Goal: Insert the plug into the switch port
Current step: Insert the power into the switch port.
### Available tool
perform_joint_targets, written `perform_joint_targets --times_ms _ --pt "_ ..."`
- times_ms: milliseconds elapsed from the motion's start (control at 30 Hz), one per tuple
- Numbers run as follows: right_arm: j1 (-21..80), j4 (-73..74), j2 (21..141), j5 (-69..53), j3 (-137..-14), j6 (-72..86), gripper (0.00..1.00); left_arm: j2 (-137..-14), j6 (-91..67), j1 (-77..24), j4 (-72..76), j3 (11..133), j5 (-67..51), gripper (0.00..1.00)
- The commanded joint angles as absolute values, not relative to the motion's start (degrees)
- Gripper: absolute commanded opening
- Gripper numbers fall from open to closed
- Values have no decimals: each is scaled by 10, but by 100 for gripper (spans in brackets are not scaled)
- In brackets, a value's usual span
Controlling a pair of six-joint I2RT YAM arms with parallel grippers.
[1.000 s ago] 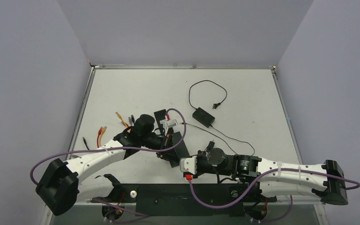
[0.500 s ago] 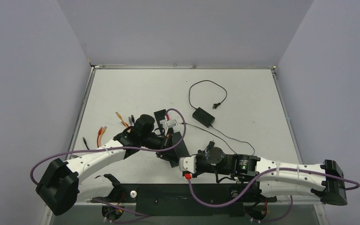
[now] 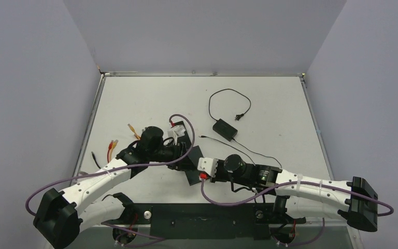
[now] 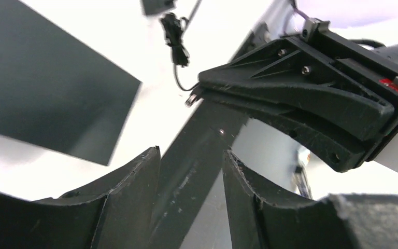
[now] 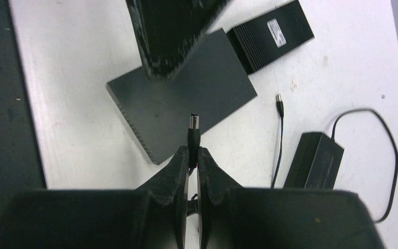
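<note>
In the right wrist view my right gripper (image 5: 193,151) is shut on the black barrel plug (image 5: 193,127), whose metal tip points out over the flat dark switch (image 5: 186,106) lying on the table. In the left wrist view the left gripper (image 4: 192,158) stands open with nothing between its fingers. The switch (image 4: 46,88) lies to its upper left. The right gripper's fingers (image 4: 300,91) reach in from the right, with the plug's tip (image 4: 190,99) showing. From above, both grippers meet over the switch (image 3: 193,175). The port itself is not visible.
A black power adapter (image 5: 313,161) (image 3: 225,129) with a coiled cord lies behind the switch, and a loose second plug tip (image 5: 279,99) is beside it. A ribbed black box with a label (image 5: 269,32) sits further back. Orange and red cables (image 3: 113,147) lie at the left.
The left gripper has opened and drawn back to the left. The right arm has carried the plug forward, over the switch.
</note>
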State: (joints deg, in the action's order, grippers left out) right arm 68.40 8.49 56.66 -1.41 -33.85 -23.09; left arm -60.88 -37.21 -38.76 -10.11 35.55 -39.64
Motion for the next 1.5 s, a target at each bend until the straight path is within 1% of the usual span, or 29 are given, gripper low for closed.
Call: perform_joint_targets --times_ms 0,100,433,933,1200,1467 --pt "653 79 586 28 -352 -183 0 -571 -365 -365 -143 364 -257 46" --pt "639 90 602 57 -357 -166 0 -566 -372 -349 -148 351 -213 47" --pt "590 105 693 80 -375 -120 0 -626 -395 -316 -79 296 -227 47" --pt "572 90 828 29 -436 -60 0 -679 -398 -274 -34 270 -222 47" --pt "573 83 864 28 -447 -32 0 -687 -395 -261 -29 274 -223 47" --pt "590 54 855 16 -423 -11 0 -698 -397 -254 -21 275 -222 47"
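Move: The switch, flat on the table, lies about 7 cm ahead of the right hand holding the plug, some 6 cm to its left and 13 cm below. From that same hand, the small ribbed box beyond it is about 19 cm ahead and 12 cm left, and the loose cable tip 19 cm ahead and 3 cm left, both about 14 cm below. The open, empty left hand has the switch about 7 cm ahead, 1 cm left and 15 cm below. The switch is approached from both sides. The right hand keeps its pinch on the plug and comes down about 11 cm and forward 6, swinging a little right and then back left, turning clockwise and pointing more steeply down, to bring the plug tip to the right long edge. The left hand, fingers staying open, goes forward and left, then down some 10 cm beside the slotted left side, turning counter-clockwise. ##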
